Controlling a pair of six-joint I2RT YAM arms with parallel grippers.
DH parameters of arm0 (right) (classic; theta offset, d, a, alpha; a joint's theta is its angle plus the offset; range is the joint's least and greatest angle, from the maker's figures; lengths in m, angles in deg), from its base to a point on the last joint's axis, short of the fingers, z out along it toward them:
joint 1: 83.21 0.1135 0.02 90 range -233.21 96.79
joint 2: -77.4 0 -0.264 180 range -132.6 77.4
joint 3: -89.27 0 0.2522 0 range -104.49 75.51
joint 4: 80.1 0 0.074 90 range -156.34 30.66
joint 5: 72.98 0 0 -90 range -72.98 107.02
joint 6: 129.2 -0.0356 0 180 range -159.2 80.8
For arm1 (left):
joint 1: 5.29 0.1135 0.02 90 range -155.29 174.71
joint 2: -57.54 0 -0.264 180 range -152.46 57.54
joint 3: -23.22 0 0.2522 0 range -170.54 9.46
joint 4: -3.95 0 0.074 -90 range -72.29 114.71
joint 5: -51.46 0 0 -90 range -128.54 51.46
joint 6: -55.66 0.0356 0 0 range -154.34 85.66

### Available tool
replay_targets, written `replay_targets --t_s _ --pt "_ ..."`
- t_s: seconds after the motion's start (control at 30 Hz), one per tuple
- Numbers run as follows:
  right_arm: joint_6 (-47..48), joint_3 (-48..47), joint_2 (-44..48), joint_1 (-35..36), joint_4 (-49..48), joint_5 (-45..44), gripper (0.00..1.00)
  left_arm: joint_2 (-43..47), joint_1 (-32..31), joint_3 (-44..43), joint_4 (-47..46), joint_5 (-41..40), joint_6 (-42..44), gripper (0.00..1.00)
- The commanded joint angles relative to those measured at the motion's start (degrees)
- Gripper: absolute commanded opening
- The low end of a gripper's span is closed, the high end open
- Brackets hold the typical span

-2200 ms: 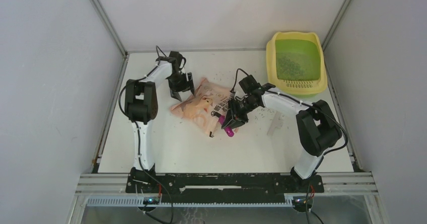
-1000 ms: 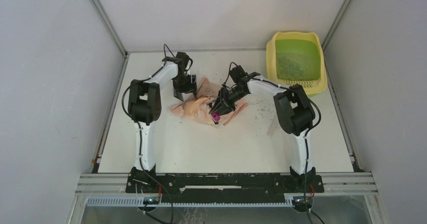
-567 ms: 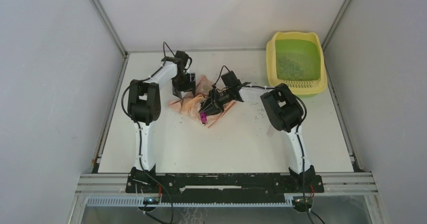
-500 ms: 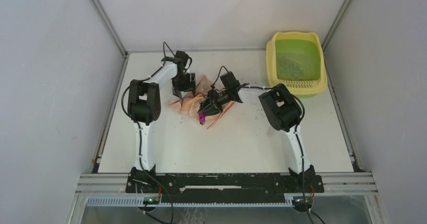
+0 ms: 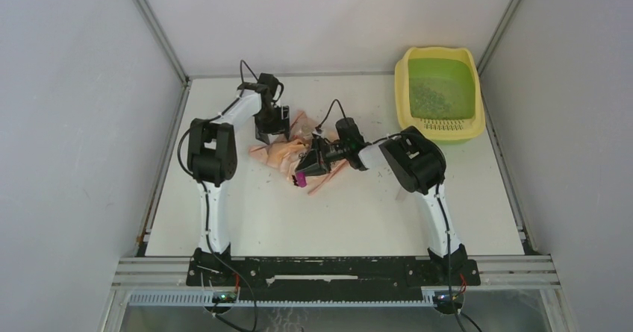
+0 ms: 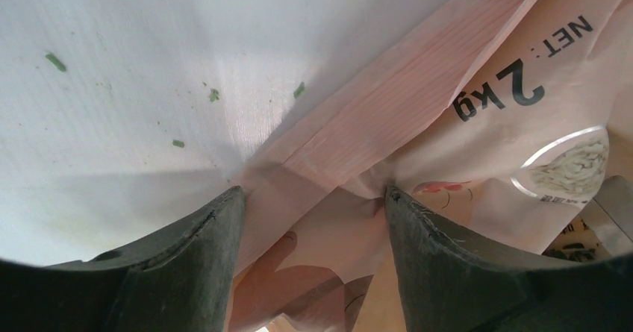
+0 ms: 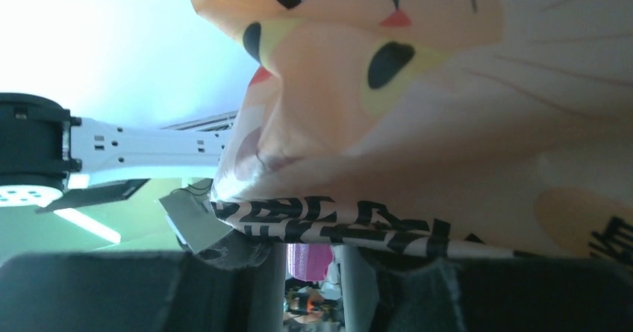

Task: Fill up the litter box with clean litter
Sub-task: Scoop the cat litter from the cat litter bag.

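The litter box (image 5: 439, 127) stands at the table's far right corner, yellow rim around a green basin with a thin layer of litter (image 5: 425, 97). A crumpled peach-pink bag (image 5: 284, 151) lies mid-table. My left gripper (image 5: 272, 129) stands over the bag's far edge; in the left wrist view it (image 6: 313, 194) is open, its fingers (image 6: 186, 265) straddling a fold of the bag (image 6: 418, 116). My right gripper (image 5: 313, 162) reaches low into the bag from the right, shut on a magenta scoop (image 5: 301, 177). In the right wrist view the bag (image 7: 418, 123) drapes over the gripper (image 7: 310, 254) and the scoop (image 7: 310, 261).
Loose litter granules (image 5: 384, 169) are scattered over the white table (image 5: 298, 220) around the bag, also seen in the left wrist view (image 6: 56, 62). The bag's folded pink edge (image 5: 328, 177) lies beside the scoop. Grey walls close in the left, right and back.
My right gripper has slid left and lower with the scoop, pushing into the bag, which has bunched up toward the left gripper. The left gripper has stayed in place.
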Motion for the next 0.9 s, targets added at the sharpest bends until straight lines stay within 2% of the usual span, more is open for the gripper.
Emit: replay_targets --t_s 0.0,0.23,0.3,0.8,0.87 --pt "-4.42 5.32 2.51 0.23 -24.26 -2.21 0.0 3.69 -0.75 0.07 6.19 3.57 0.42 0.73" --pt "-13.63 13.4 3.88 0.75 -43.72 0.06 0.0 5.88 -0.11 -0.15 7.11 3.93 0.34 0.73" --pt "-15.24 15.38 4.47 0.81 -46.56 0.47 0.0 6.3 -0.04 -0.22 7.53 3.73 0.34 0.73" --pt "-2.06 32.56 12.57 0.96 -30.51 1.29 0.0 7.85 0.47 -0.08 8.01 3.77 0.24 0.73" --pt "-1.18 35.01 12.78 0.85 -31.19 1.42 0.0 8.01 0.6 -0.13 8.13 3.78 0.24 0.73"
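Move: The right hand holds the scoop, fingers pointing left, low over the cat litter bag: the bag's middle lies about 4 cm ahead, 3 cm to its left and 4 cm below, and the bag's near edge some 7 cm back, straight in line. The litter box stands about 22 cm farther out and 37 cm to its right. From the left hand, open over the bag's far-left part, the bag's middle is about 5 cm back and 6 cm to the right. Keeping its grip on the scoop's handle, the right hand draws back some 9 cm towards the bag's near edge and about 5 cm to the right, almost level with a centimetre's rise and dip, its fingertips tipping up roughly 10 degrees and partly settling again while the bag stays draped over the scoop. Meanwhile the left hand, still pointing down and wide open, eases up off the bag's far-left part by about 2.5 cm and back 3 cm, then almost stops. ##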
